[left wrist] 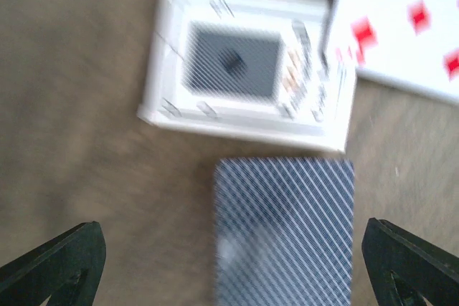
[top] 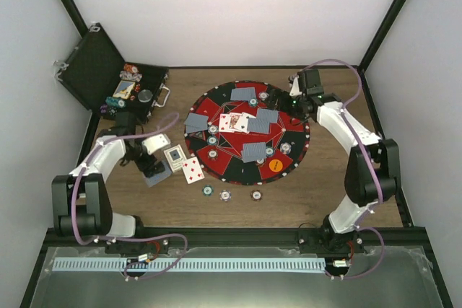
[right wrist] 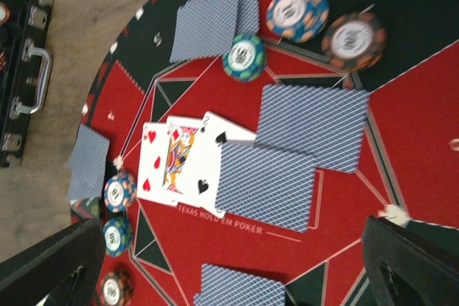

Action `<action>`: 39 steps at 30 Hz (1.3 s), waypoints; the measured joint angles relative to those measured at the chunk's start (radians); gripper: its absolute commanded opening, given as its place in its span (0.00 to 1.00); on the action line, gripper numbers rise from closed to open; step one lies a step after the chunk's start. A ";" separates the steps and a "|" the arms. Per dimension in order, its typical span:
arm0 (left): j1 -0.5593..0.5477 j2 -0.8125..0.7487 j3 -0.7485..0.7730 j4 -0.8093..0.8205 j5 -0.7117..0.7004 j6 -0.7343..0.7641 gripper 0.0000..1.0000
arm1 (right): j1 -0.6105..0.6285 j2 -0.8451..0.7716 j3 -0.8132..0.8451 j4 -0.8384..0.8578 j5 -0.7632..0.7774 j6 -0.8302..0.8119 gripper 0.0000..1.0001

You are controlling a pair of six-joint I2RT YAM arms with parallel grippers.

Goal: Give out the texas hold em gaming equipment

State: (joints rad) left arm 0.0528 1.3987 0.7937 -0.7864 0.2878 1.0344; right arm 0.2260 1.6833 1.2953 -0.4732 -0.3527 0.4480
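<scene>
On the wooden table a face-down grey-blue card (left wrist: pixel 283 227) lies between the spread fingers (left wrist: pixel 57 266) of my left gripper (left wrist: pixel 233 266), which is open and holds nothing. Just beyond it are a white card box (left wrist: pixel 247 69) and a face-up diamonds card (left wrist: pixel 409 26). My right gripper (right wrist: pixel 233 263) hangs open above the round mat (right wrist: pixel 423 127), over three face-up cards (right wrist: pixel 179 163) and overlapping face-down cards (right wrist: pixel 265 184). Striped chips (right wrist: pixel 297 12) sit near more face-down cards (right wrist: pixel 208 23). From above, the left gripper (top: pixel 153 171) is left of the mat (top: pixel 216 156) and the right gripper (top: pixel 296 102) is at its far right.
The black case (top: pixel 108 77) stands open at the back left with chips inside. Three loose chips (top: pixel 225 195) lie on the table in front of the mat. An orange button disc (top: pixel 275 165) rests on the mat's near right. Black frame posts edge the table.
</scene>
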 measured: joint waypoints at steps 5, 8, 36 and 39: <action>0.000 -0.036 0.193 0.055 0.089 -0.187 1.00 | 0.000 -0.134 -0.072 0.049 0.173 0.001 1.00; 0.000 -0.071 0.233 0.228 0.111 -0.387 1.00 | 0.000 -0.229 -0.156 0.135 0.330 0.008 1.00; -0.010 0.153 -0.581 1.962 -0.202 -0.983 1.00 | -0.069 -0.179 -1.022 1.526 0.763 -0.360 1.00; -0.016 0.153 -0.547 1.950 -0.250 -0.996 1.00 | -0.106 -0.175 -1.022 1.571 0.666 -0.367 1.00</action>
State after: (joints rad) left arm 0.0364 1.5520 0.2462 1.1641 0.0380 0.0380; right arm 0.1196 1.5082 0.2729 1.0973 0.3130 0.0811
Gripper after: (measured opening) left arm 0.999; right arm 0.998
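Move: The left hand hangs about 4 cm over a face-down card whose middle is some 3 cm to its right and 2 cm back; the deck box is roughly 10 cm right and 3 cm ahead, the diamond card 16 cm right and 1 cm back. The right hand, about 14 cm above the mat, has the last face-down card some 7 cm left and 1 cm back; the face-up cards are about 16 cm left, level with it, and the brown chips 7 cm ahead, 1 cm left. Forward and steeply up, both about 15 cm, the empty left hand pulls away from its card beside the deck box, then sinks 10 cm. The right sweeps some 17 cm right off the mat, rising a little, then dropping and drawing back 5 cm. Both wrists tip up until the wide-open fingers point forward, the left turning counter-clockwise, the right clockwise. ##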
